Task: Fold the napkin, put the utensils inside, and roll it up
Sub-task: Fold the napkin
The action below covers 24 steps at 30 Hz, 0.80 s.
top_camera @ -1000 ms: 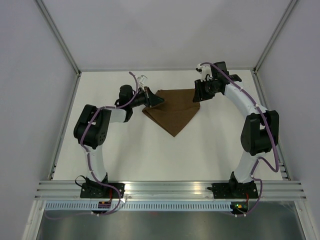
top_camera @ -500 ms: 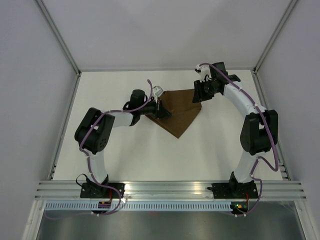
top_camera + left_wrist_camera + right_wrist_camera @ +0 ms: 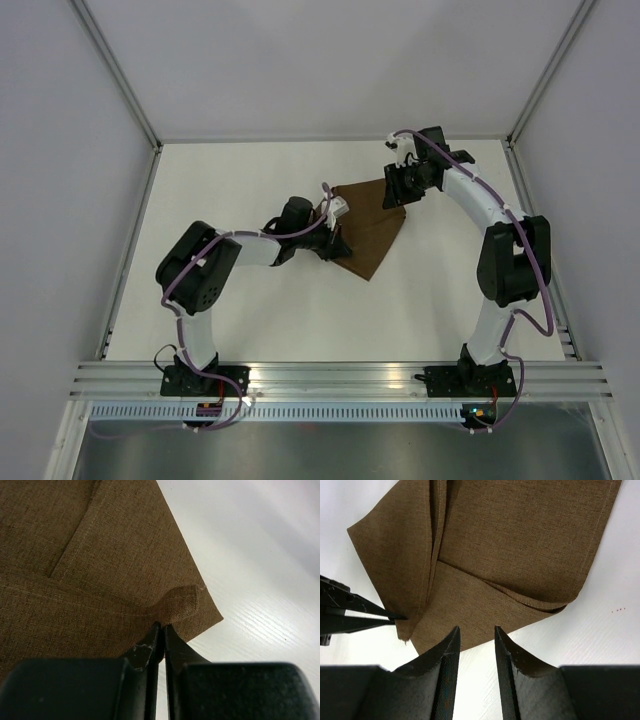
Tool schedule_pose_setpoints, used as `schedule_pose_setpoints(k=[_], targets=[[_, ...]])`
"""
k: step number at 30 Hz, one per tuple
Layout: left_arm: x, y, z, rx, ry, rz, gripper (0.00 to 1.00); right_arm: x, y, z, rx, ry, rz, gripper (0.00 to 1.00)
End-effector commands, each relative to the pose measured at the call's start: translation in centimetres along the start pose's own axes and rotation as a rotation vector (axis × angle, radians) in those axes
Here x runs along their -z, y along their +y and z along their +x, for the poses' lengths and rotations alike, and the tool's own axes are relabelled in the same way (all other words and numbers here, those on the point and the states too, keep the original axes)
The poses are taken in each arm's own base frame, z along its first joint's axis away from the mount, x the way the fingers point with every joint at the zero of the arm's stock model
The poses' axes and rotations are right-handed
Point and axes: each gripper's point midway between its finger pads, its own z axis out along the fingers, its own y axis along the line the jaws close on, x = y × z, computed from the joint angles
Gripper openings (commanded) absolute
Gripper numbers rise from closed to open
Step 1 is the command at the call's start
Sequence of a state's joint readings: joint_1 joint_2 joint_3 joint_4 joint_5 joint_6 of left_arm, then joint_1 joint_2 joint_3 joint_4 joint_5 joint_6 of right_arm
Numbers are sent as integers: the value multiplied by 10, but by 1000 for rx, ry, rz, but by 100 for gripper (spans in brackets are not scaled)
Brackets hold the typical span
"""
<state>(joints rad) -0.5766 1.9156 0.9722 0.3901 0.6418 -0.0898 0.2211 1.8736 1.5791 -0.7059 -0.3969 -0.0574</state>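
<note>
The dark brown napkin lies partly folded on the white table, with layers overlapping. My left gripper is at its left edge. In the left wrist view the left gripper is shut on a small raised pinch of napkin near a corner. My right gripper hovers at the cloth's far right corner. In the right wrist view the right gripper is open over the napkin's edge and holds nothing. The left arm's fingers reach in from the left. The utensils are out of view.
The white table is bounded by a metal frame rail on the left and grey walls behind. Both arm bases stand at the near edge.
My left gripper has carried the napkin's left corner rightward and nearer, folding the cloth over so it looks narrower. The right arm has hardly moved.
</note>
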Motion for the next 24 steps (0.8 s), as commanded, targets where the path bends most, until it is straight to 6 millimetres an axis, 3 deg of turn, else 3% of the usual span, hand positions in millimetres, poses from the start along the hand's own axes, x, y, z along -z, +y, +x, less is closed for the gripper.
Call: schedule_pose_setpoints(k=[1, 7, 10, 14, 15, 19, 24], targets=[[-1, -6, -6, -106, -5, -38, 11, 1, 1, -10, 21, -11, 17, 40], [-10, -23, -7, -147, 3, -60, 34, -2, 2, -8, 27, -3, 22, 40], [-16, -31, -7, -191, 13, -54, 39, -4, 1, -7, 29, 2, 24, 40], [-28, -40, 1, -228, 56, -53, 41, -8, 1, -4, 27, 15, 23, 40], [-32, -44, 12, -230, 96, -52, 41, -9, 0, -3, 25, 20, 23, 40], [-39, -48, 13, -239, 100, -55, 41, -10, 0, -1, 23, 30, 22, 40], [-36, -55, -18, -228, -5, -68, 42, -7, -2, -4, 26, 23, 37, 40]])
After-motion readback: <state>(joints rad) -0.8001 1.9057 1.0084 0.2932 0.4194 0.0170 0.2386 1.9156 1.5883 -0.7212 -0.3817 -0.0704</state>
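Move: The left hand holds the tip of the napkin's folded-over left flap just above the cloth; the napkin's bottom corner is about 5 cm back and 7 cm to its right, some 3 cm lower. The tucked right corner lies around 10 cm ahead and 15 cm right, and the top-left corner some 16 cm ahead and 1 cm left. From the right hand, the bottom corner is roughly 16 cm back, 4 cm left and 11 cm below. Left fingers open off the flap's tip, the hand travelling about 7 cm back-right towards the napkin's bottom corner. ##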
